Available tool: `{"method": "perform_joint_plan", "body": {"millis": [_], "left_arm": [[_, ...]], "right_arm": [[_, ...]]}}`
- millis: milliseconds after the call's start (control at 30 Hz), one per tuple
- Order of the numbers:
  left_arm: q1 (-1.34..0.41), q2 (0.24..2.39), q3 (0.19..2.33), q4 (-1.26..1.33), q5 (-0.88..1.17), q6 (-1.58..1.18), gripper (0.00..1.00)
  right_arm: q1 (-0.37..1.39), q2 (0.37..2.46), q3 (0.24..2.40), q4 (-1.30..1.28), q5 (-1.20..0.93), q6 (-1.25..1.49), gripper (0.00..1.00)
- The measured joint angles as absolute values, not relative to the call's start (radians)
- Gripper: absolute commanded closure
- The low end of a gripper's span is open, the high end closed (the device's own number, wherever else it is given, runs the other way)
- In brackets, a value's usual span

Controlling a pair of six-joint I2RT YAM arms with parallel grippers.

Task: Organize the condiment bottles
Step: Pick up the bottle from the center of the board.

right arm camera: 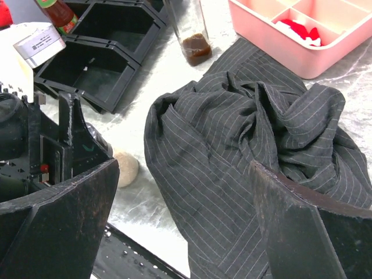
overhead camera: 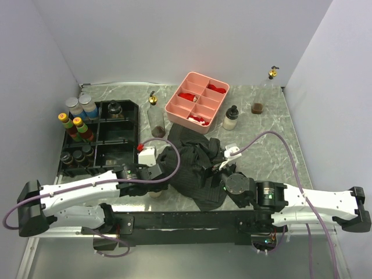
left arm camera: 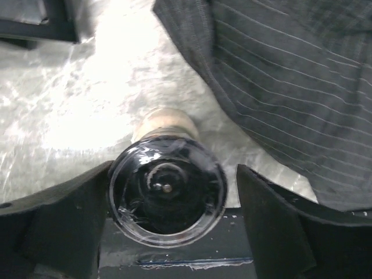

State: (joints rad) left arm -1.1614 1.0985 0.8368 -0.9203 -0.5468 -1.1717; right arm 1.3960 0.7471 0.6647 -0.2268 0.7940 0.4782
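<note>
A small bottle (left arm camera: 167, 192) with a black cap under a clear cover and a beige body stands between the fingers of my left gripper (left arm camera: 174, 224). The left finger (left arm camera: 70, 226) is against it; a gap remains at the right finger, so the jaws are open. From above, that gripper (overhead camera: 154, 177) is at the near centre-left, over the bottle's beige base (overhead camera: 154, 194). My right gripper (right arm camera: 186, 232) hangs open over a dark striped cloth (right arm camera: 244, 133). Several condiment bottles (overhead camera: 78, 125) stand in the black divided tray (overhead camera: 119, 139).
A pink divided tray (overhead camera: 197, 102) with red pieces sits at the back centre. Loose on the table are a gold-capped bottle (overhead camera: 153, 113), a black-capped bottle (overhead camera: 231, 118), and a bottle in the far right corner (overhead camera: 271, 74). The cloth (overhead camera: 195, 165) covers the middle.
</note>
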Motion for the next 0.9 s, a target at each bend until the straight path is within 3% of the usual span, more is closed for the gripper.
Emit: {"method": "perform_joint_plan", "body": {"millis": [233,333,400,433,700,900], "left_arm": [[-1.173,1.08,0.839,-0.96,-0.593,-1.237,0.49],[-1.173,1.043,0.838,-0.97,-0.609,-1.247,0.7],[-1.173,1.012,0.838,-0.97,-0.622,-1.248,0.95],[-1.173,0.999,0.839,-0.97,-0.63,-1.247,0.99],[-1.126,0.991,1.048,-1.067,-0.751,-1.2,0.99],[-0.738,0.986,1.119,-0.934,-0.718,-0.984,0.99]], "right_arm": [[1.395,0.716,0.64,-0.237,0.795,0.49,0.0],[1.395,0.714,0.634,-0.238,0.793,0.494,0.0],[1.394,0.714,0.634,-0.24,0.792,0.497,0.0],[1.394,0.714,0.634,-0.24,0.792,0.499,0.0],[1.394,0.693,0.634,-0.247,0.781,0.504,0.0],[1.394,0.655,0.633,-0.256,0.777,0.509,0.0]]}}
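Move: The black-capped bottle stands upright between the left hand's open fingers, its middle some 3 cm below them. The dark cloth's middle lies about 16 cm to the right and 9 cm ahead; the tall glass bottle stands roughly 24 cm straight ahead. The black tray's near right compartment is about 15 cm ahead and 15 cm left. From the right hand, the black-capped bottle lies some 19 cm left, level fore and aft, and about 15 cm lower. The left fingers pinch the black-capped bottle, closing from nearly wide to about two-thirds open, and keep hold while the hand lifts, slowly at first and almost straight up. It then speeds up and swings forward and left towards the black tray, ending about 13 cm higher, 10 cm farther out and 8 cm left, with the wrist turning some 20 degrees counter-clockwise and the fingertips tilting forward and up about as much. ##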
